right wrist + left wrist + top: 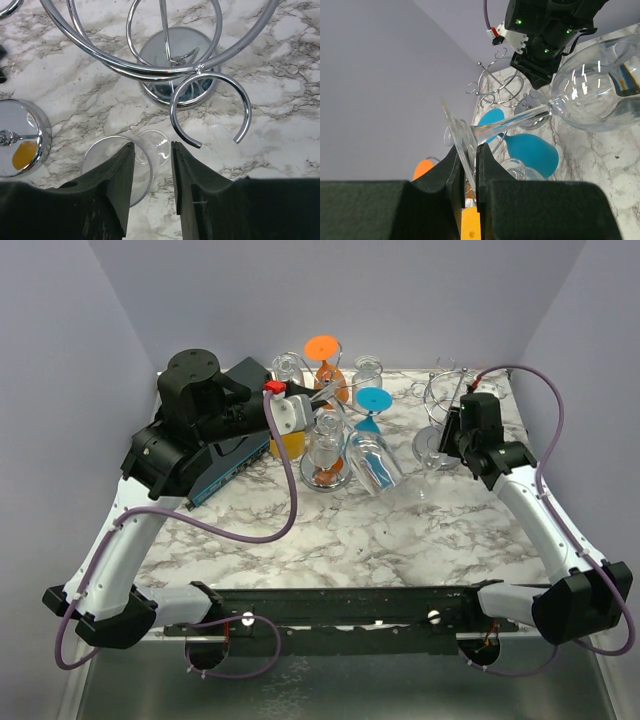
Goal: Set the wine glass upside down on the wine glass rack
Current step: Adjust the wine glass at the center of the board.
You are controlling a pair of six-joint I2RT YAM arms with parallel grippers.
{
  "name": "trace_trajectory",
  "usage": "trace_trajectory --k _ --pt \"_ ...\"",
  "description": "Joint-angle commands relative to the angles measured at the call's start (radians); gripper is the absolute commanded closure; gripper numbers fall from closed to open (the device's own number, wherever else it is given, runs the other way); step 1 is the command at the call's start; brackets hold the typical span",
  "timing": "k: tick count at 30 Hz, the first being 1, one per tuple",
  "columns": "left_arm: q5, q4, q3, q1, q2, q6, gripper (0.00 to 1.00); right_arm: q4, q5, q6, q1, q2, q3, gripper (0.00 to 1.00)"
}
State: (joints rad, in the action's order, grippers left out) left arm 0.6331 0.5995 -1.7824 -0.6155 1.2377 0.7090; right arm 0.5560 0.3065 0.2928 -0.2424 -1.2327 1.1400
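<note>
My left gripper [308,402] [467,150] is shut on the flat foot of a clear wine glass [372,462] [600,95]. The glass hangs tilted over the table, stem slanting up to the fingers, bowl low and to the right. The chrome wine glass rack [450,398] [150,55] stands at the back right with its ring arms bare. My right gripper [452,438] [152,146] hovers beside the rack's base, jaws apart. Below it sits a second clear glass [100,160], whose rim passes between the fingers without a grip on it.
A second chrome stand [328,472] in the middle carries an orange glass [323,348] and a blue glass [373,400] [532,155]. A dark blue box [232,445] lies behind the left arm. Purple walls close in at the back and sides.
</note>
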Motion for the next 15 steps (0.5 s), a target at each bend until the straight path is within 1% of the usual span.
trace_trajectory --k 1,4,6,8,10,11,15 --pt "0.027 -0.046 0.013 -0.004 -0.033 0.006 1.0 -0.05 -0.04 -0.014 0.006 -0.013 -0.027 0.6" --pt "0.027 -0.045 0.014 -0.004 -0.034 0.004 1.0 -0.048 -0.058 -0.019 0.007 -0.019 -0.04 0.64" --pt "0.027 -0.046 0.012 -0.004 -0.034 0.004 1.0 -0.043 -0.077 -0.023 0.006 -0.024 -0.05 0.72" --pt "0.027 -0.045 0.014 -0.004 -0.034 0.004 1.0 -0.022 -0.087 -0.025 0.006 -0.03 -0.052 0.82" --pt "0.027 -0.046 0.019 -0.004 -0.035 0.005 1.0 0.0 -0.085 -0.032 0.006 -0.029 -0.049 0.95" --pt "0.027 -0.045 0.02 -0.004 -0.035 0.006 1.0 0.018 -0.076 -0.033 0.007 -0.023 -0.042 1.0" --pt "0.024 -0.044 0.021 -0.004 -0.035 0.015 1.0 0.09 -0.015 -0.057 0.008 0.036 0.004 1.0"
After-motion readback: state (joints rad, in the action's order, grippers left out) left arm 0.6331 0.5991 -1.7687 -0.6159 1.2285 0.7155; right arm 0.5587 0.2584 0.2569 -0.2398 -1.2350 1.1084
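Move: Standing upright just left of the right hand is the clear wine glass: its middle lies about 4 cm to the left, 1 cm back and 11 cm below, its rim close under the fingertips. The small rack's base is some 10 cm straight ahead on the table; the big rack's base is about 27 cm left and 4 cm ahead. From the left hand, the standing wine glass lies roughly 25 cm right, 8 cm ahead and 40 cm down. Sinking about 2 cm over the standing wine glass, the right hand shuts its part-open fingers, one inside the bowl and one outside, and pinches the glass's right-hand rim wall. The wrist hardly turns, and the hand eases back half a centimetre at the end. The left hand stays still, keeping its grip at the foot of its own tilted glass. ##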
